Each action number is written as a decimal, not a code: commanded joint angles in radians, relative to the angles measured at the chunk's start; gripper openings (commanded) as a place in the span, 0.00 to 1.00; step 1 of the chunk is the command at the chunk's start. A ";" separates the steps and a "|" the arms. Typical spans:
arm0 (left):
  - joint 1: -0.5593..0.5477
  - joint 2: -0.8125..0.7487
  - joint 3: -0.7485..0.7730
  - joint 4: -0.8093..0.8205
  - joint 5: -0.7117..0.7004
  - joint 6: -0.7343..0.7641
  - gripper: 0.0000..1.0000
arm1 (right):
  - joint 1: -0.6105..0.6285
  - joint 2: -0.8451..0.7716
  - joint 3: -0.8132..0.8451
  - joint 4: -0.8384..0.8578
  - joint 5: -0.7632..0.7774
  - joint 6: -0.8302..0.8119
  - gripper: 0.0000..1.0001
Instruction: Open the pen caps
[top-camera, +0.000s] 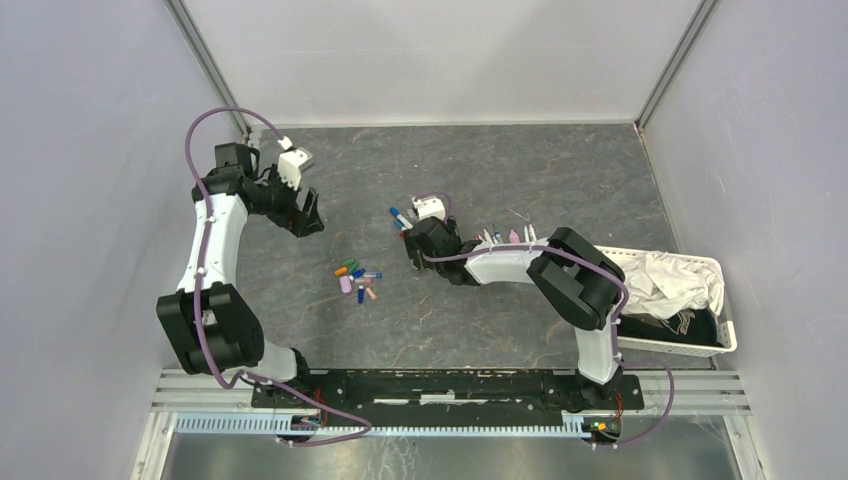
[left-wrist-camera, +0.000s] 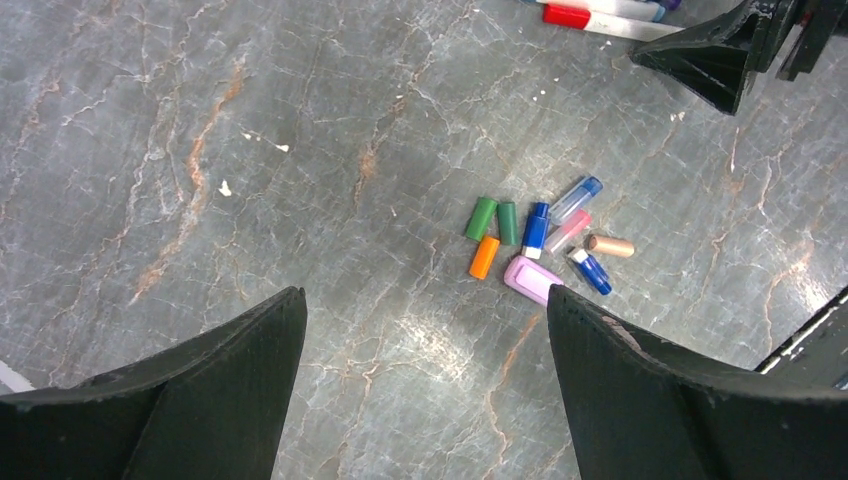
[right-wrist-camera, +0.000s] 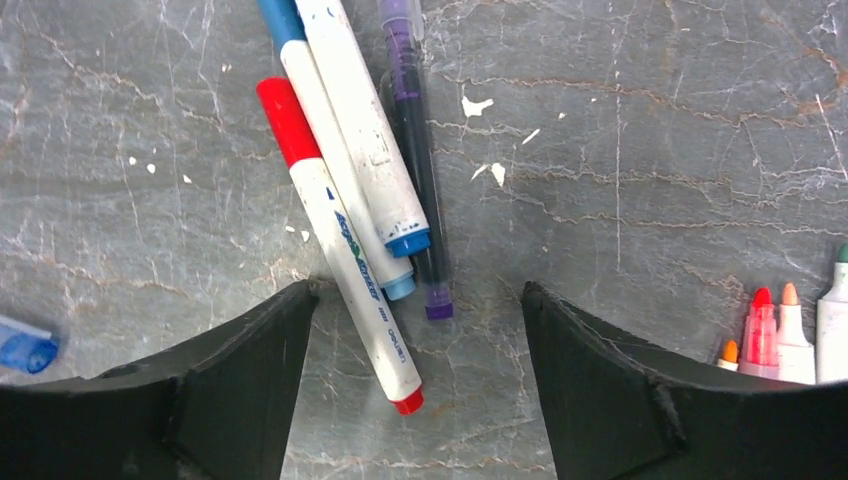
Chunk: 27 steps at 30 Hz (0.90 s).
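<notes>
Several loose pen caps (left-wrist-camera: 540, 240), green, orange, blue, pink, tan and a wider lilac one, lie in a cluster on the table, also seen in the top view (top-camera: 355, 278). My left gripper (left-wrist-camera: 425, 300) is open and empty, hovering short of the cluster (top-camera: 308, 220). My right gripper (right-wrist-camera: 417, 298) is open over a bunch of capped pens: a red-capped pen (right-wrist-camera: 345, 250), two blue ones (right-wrist-camera: 365, 150) and a purple one (right-wrist-camera: 412, 150). The red pen's lower end lies between the fingers, ungripped. Uncapped pens (right-wrist-camera: 790, 335) lie to the right (top-camera: 505, 237).
A white basket (top-camera: 725, 340) with a white cloth (top-camera: 670, 280) stands at the right edge of the table. The cluster of caps lies left of the right gripper. Grey walls close in the table at the left, back and right.
</notes>
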 joint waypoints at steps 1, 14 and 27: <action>0.000 -0.030 0.029 -0.041 0.044 0.059 0.94 | -0.027 -0.079 0.021 -0.044 -0.114 -0.085 0.83; -0.019 -0.035 0.033 -0.049 0.066 0.049 0.94 | -0.171 0.200 0.507 -0.266 -0.488 -0.221 0.66; -0.030 -0.023 0.032 -0.054 0.082 0.055 0.93 | -0.213 0.257 0.494 -0.245 -0.397 -0.184 0.33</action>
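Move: The capped purple pen lies ahead of the right hand, its middle about 6 cm forward, 2 cm to the left and 1 cm down. The blue marker beside it is some 6 cm ahead and 5 cm left, the light-blue marker about 4 cm ahead and 4 cm left, and the red marker, nearest, roughly 1 cm ahead and 3 cm left. From the left hand the purple pen lies about 25 cm right, 5 cm ahead and 17 cm down. From low beside the tail of the red marker, the right hand rises some 7 cm in an arc, going about 9 cm forward and 5 cm left over the pens while the wrist turns roughly 15 degrees counter-clockwise. It then sinks nearly 6 cm towards the cap end of the purple pen, easing back to the right by 2 cm and tipping slightly further down, while the fingers narrow from wide open to about a third, one tip on each side of the pen where cap meets barrel; a grip can't yet be seen. ##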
